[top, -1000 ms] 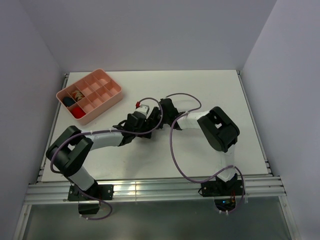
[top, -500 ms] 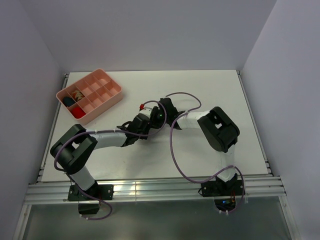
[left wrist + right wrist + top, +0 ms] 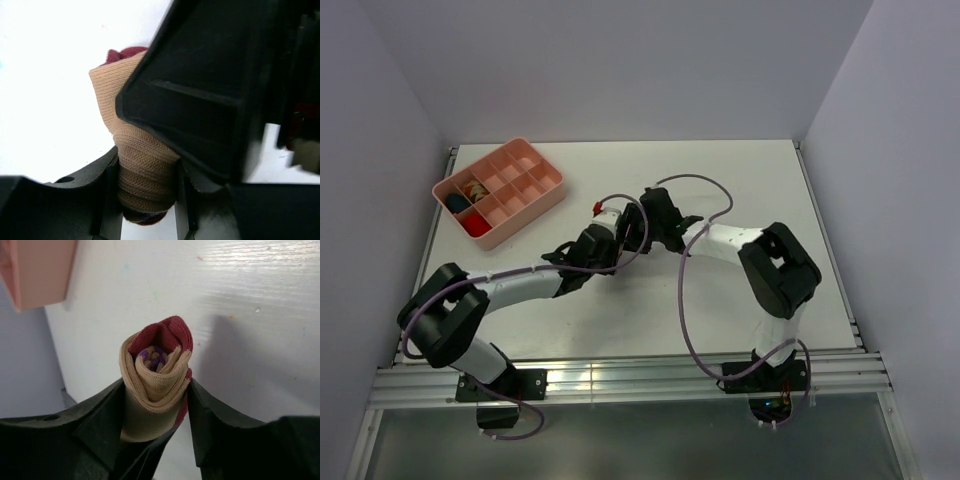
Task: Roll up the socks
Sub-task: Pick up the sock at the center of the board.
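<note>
A tan sock with a dark red end (image 3: 152, 385) is rolled into a tight tube with a purple-and-tan core, held just above the white table. My left gripper (image 3: 146, 200) is shut on the lower part of the roll (image 3: 145, 170), both fingers pressing its sides. My right gripper (image 3: 156, 385) stands open around the same roll, its fingers loosely flanking it; its black body (image 3: 225, 90) fills the left wrist view. In the top view both grippers, left (image 3: 603, 230) and right (image 3: 626, 222), meet mid-table at the roll (image 3: 604, 212).
A pink compartment tray (image 3: 545, 190) sits at the back left, with a dark bundle (image 3: 455, 203), a red bundle (image 3: 474, 224) and a tan patterned bundle (image 3: 475, 187) in its left cells. Its corner (image 3: 40, 270) shows in the right wrist view. Purple cables loop over the arms.
My left gripper closed on the sock roll. The right gripper's jaws have widened around it, and the right arm's elbow swung to the right.
</note>
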You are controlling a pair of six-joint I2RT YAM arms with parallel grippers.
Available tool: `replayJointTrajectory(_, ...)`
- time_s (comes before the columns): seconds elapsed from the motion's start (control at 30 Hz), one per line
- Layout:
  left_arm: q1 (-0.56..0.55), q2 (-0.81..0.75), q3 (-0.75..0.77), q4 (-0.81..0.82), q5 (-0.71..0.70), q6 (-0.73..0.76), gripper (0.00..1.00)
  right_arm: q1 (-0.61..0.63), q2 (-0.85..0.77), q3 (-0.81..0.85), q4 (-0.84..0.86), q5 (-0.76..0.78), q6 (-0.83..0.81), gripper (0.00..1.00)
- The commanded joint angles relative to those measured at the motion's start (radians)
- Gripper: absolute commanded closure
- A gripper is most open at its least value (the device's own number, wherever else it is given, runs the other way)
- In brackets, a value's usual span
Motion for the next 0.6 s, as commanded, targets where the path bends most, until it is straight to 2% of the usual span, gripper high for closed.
replayJointTrajectory(0.0,0.008,-0.085,0.002,-0.005,-0.026,-0.038,0.99,-0.017,-0.133,0.041,-0.097,0.047,-0.042,0.37)
replayJointTrajectory(0.07,0.012,-0.111,0.002,-0.016,-0.024,-0.045,0.99,-0.049,-0.173,0.058,-0.135,0.058,-0.042,0.27)
replayJointTrajectory(0.2,0.032,-0.151,0.013,-0.065,-0.027,-0.074,0.99,-0.128,-0.251,0.063,-0.201,0.067,-0.041,0.17)
replayJointTrajectory(0.27,0.063,-0.189,0.019,-0.065,-0.017,-0.105,0.99,-0.194,-0.319,0.04,-0.233,0.072,-0.048,0.15)
replayJointTrajectory(0.33,0.105,-0.232,0.037,-0.137,-0.039,-0.134,0.99,-0.242,-0.366,0.005,-0.267,0.077,-0.08,0.15)
replayJointTrajectory(0.43,0.148,-0.268,0.112,-0.244,-0.15,-0.153,0.99,-0.317,-0.472,-0.052,-0.299,0.104,-0.143,0.15)
replayJointTrajectory(0.57,0.233,-0.275,0.226,-0.341,-0.253,-0.127,0.99,-0.342,-0.609,-0.115,-0.342,0.165,-0.226,0.15)
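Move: The rolled sock is already pinched in my left hand, its middle about 2 cm ahead of the hand point; it also sits between my right hand's already opening fingers. From my left hand, the pink box's middle is some 29 cm left, 13 cm ahead and 3 cm lower. In the box, the red sock lies about 34 cm left and 5 cm ahead, the argyle sock 35 cm left and 13 cm ahead. I spread my right fingers wide off the rolled sock and sweep that hand away, about 18 cm right and 13 cm up, turning clockwise. My left hand keeps its pinch, lifts first, then swings left towards the pink box while still climbing, roughly 10 cm up, 8 cm left and a little forward, turning about 20 degrees counter-clockwise. ##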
